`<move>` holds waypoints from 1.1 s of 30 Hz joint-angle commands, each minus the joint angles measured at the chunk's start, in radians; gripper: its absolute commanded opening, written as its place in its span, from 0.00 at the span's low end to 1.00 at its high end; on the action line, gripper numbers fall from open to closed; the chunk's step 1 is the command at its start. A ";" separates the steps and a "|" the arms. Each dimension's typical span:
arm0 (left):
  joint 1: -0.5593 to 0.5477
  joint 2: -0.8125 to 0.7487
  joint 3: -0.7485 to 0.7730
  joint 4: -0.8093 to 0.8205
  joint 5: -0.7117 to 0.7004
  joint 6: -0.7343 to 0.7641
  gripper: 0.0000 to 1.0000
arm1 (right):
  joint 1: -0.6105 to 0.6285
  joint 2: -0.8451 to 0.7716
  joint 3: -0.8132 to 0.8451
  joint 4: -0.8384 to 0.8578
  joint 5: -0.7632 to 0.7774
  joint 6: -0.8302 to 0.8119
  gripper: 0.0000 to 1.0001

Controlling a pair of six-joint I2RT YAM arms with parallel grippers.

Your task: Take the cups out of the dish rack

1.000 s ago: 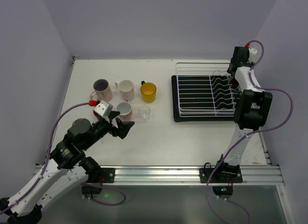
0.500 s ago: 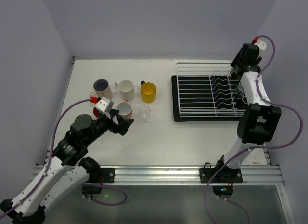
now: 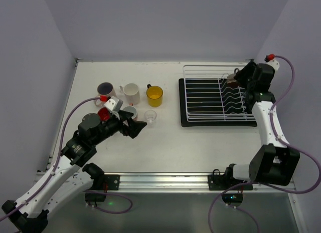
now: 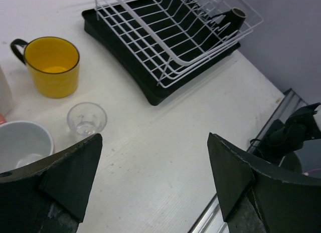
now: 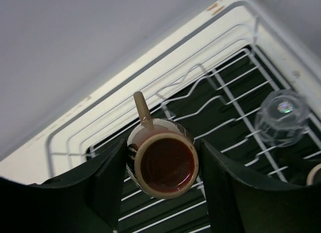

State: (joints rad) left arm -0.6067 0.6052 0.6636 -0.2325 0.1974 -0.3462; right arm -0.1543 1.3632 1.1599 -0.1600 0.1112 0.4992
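Observation:
My right gripper (image 3: 234,80) is shut on a cream cup with a dark inside (image 5: 163,164), its fingers (image 5: 108,185) on either side. The cup hangs over the back right of the white wire dish rack (image 3: 200,67). An upturned clear glass (image 5: 283,115) stands in the rack (image 5: 70,143). On the table to the left stand a pinkish-brown cup (image 3: 106,88), a white cup (image 3: 132,91), a yellow cup (image 3: 154,95), a pale cup (image 3: 129,111), a clear glass (image 3: 150,115) and a red cup (image 3: 104,113). My left gripper (image 3: 132,127) is open and holds nothing, just in front of them.
The rack rests on a black tray (image 3: 183,124). Walls close in at the back and both sides. In the left wrist view the yellow cup (image 4: 52,65), glass (image 4: 87,119) and pale cup (image 4: 22,143) lie ahead, with the table's metal front rail (image 4: 220,205) close by.
My right arm has swung out and its gripper has come up over the rack's back right with the cup. My left gripper has shifted slightly right, uncovering the red cup.

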 commanded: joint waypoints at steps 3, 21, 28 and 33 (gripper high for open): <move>0.007 0.113 0.036 0.304 0.200 -0.194 0.88 | 0.024 -0.188 -0.147 0.218 -0.286 0.189 0.11; -0.114 0.640 0.103 0.907 0.316 -0.550 0.66 | 0.305 -0.541 -0.608 0.688 -0.705 0.575 0.11; -0.146 0.668 0.093 0.993 0.323 -0.582 0.56 | 0.400 -0.498 -0.654 0.777 -0.723 0.607 0.13; -0.157 0.679 0.088 1.010 0.321 -0.585 0.50 | 0.470 -0.446 -0.663 0.830 -0.728 0.616 0.13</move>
State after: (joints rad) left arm -0.7540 1.2785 0.7238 0.6720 0.5102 -0.9119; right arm 0.2764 0.9001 0.4915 0.5434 -0.5869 1.0897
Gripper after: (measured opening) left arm 0.517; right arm 0.581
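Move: The brown cup, already clear of the dish rack and held at its base end by the right fingers, lies about 50 cm to the right of the left hand and 25 cm ahead, roughly level with it. From the right hand, the open left gripper it is carried to is some 52 cm left and 23 cm back; the rack's middle is 3 cm ahead, 3 cm left and 18 cm below. The shot glass stands 17 cm ahead of the left hand, 4 cm right and 22 cm down. The brown cup is swept left some 27 cm and back about 17 cm in the right hand's unchanged grip, swinging counter-clockwise nearly 60 degrees and rolling so its mouth turns to the left gripper. The left hand comes right about 16 cm to meet it, rising slightly late on, turning clockwise and rolling its left side down, its wide-open fingers closing to about half around the rim end. ##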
